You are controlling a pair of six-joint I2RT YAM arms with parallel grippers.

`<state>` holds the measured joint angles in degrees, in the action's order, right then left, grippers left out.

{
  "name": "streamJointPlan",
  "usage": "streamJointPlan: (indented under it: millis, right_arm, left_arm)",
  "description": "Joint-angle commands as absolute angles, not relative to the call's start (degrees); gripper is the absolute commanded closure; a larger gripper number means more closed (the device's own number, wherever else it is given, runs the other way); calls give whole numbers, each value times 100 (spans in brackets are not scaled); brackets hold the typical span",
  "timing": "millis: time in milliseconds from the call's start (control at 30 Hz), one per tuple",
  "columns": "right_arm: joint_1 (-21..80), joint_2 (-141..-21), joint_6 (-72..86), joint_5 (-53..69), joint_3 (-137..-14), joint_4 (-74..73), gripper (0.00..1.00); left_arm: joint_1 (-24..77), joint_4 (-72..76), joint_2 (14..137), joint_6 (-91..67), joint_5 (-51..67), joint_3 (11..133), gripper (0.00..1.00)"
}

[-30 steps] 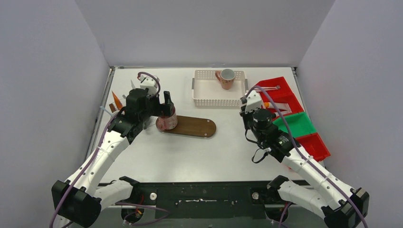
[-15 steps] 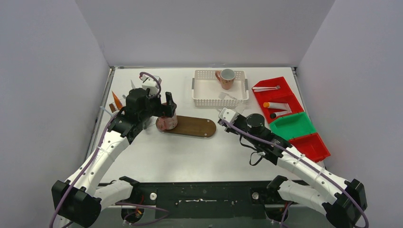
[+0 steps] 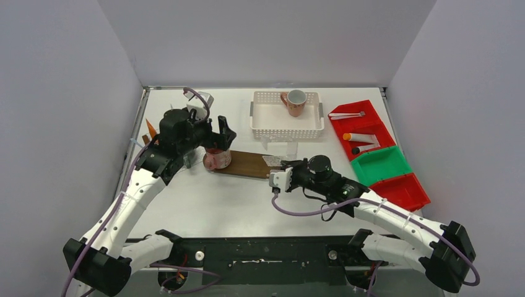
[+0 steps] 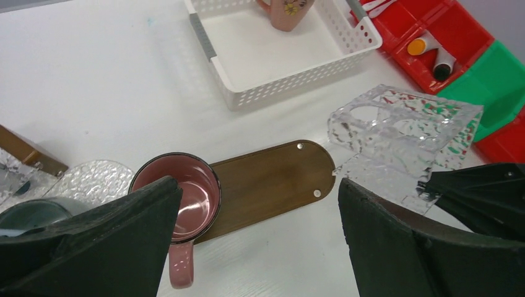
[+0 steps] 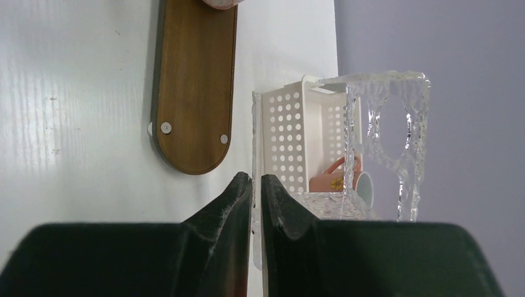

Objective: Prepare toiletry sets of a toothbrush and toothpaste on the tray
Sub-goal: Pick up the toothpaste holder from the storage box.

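A maroon mug [image 3: 216, 159] [image 4: 179, 197] stands on the left end of the brown wooden tray [image 3: 251, 165] [image 4: 272, 179]. My left gripper [image 3: 216, 137] [image 4: 259, 185] hangs open well above the mug and holds nothing. The right gripper [image 3: 287, 164] [image 5: 255, 179] is shut on a thin wall of a clear textured holder [image 3: 280, 154] [image 4: 402, 139] [image 5: 387, 133], which hovers at the tray's right end. A white toothbrush [image 3: 347, 114] and toothpaste tubes [image 3: 362, 137] [image 4: 427, 52] lie in the red bin [image 3: 371, 124].
A white perforated basket [image 3: 272, 127] [image 4: 291, 77] [image 5: 282, 136] at the back holds a pinkish mug [image 3: 296, 103] [image 5: 337, 180]. Green [image 3: 385, 162] and red [image 3: 408, 189] bins sit on the right. A dark green mug [image 4: 28, 213] and a clear coaster [image 4: 93, 182] are at the left.
The right arm swung left from the red bins to the tray's right end with the clear holder in its grip. The left gripper rose a little higher above the maroon mug.
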<state>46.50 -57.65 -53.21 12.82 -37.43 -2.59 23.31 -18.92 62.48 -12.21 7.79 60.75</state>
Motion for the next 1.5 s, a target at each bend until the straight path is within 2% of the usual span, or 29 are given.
streamJointPlan:
  millis: [0, 600, 1033, 1467]
  right_arm:
    - [4931, -5607, -6385, 948, -3620, 390, 100]
    - [5695, -5297, -8043, 301, -2822, 1383, 100]
    - [6081, -5173, -8929, 30, -2371, 1968, 100]
    - [6205, -5109, -9044, 26, -2199, 2270, 100]
  left_arm:
    - [2437, -2104, 6290, -1072, 1283, 6523, 4]
    - [3366, -3081, 6962, -139, 1869, 7524, 13]
    - [3884, -3635, 7526, 278, 2031, 7884, 36]
    - [3973, -3904, 7908, 483, 2176, 8012, 56]
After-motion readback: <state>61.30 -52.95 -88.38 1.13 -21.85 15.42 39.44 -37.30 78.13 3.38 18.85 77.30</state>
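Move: The clear toothpaste holder, pinched in the right fingertips, lies about 17 cm to the left gripper's right, 3 cm back and 5 cm lower. Beneath the left gripper the patterned pink mug is roughly 22 cm down, 3 cm ahead and 4 cm left. The wooden board's middle is about 26 cm down, 3 cm ahead, 5 cm right. From the right hand, the holder's middle is some 5 cm ahead, 2 cm left, 3 cm up. Bring the left gripper about 11 cm right and 6 cm back to the holder, rising slightly, then sinking late, while it turns some 30 degrees clockwise and its wide-open fingers close to about half. Keep the right pinch on the holder, ease that hand about 4 cm back and a little left, and roll its wrist so the holder's forward side tips up to meet the left fingers. ##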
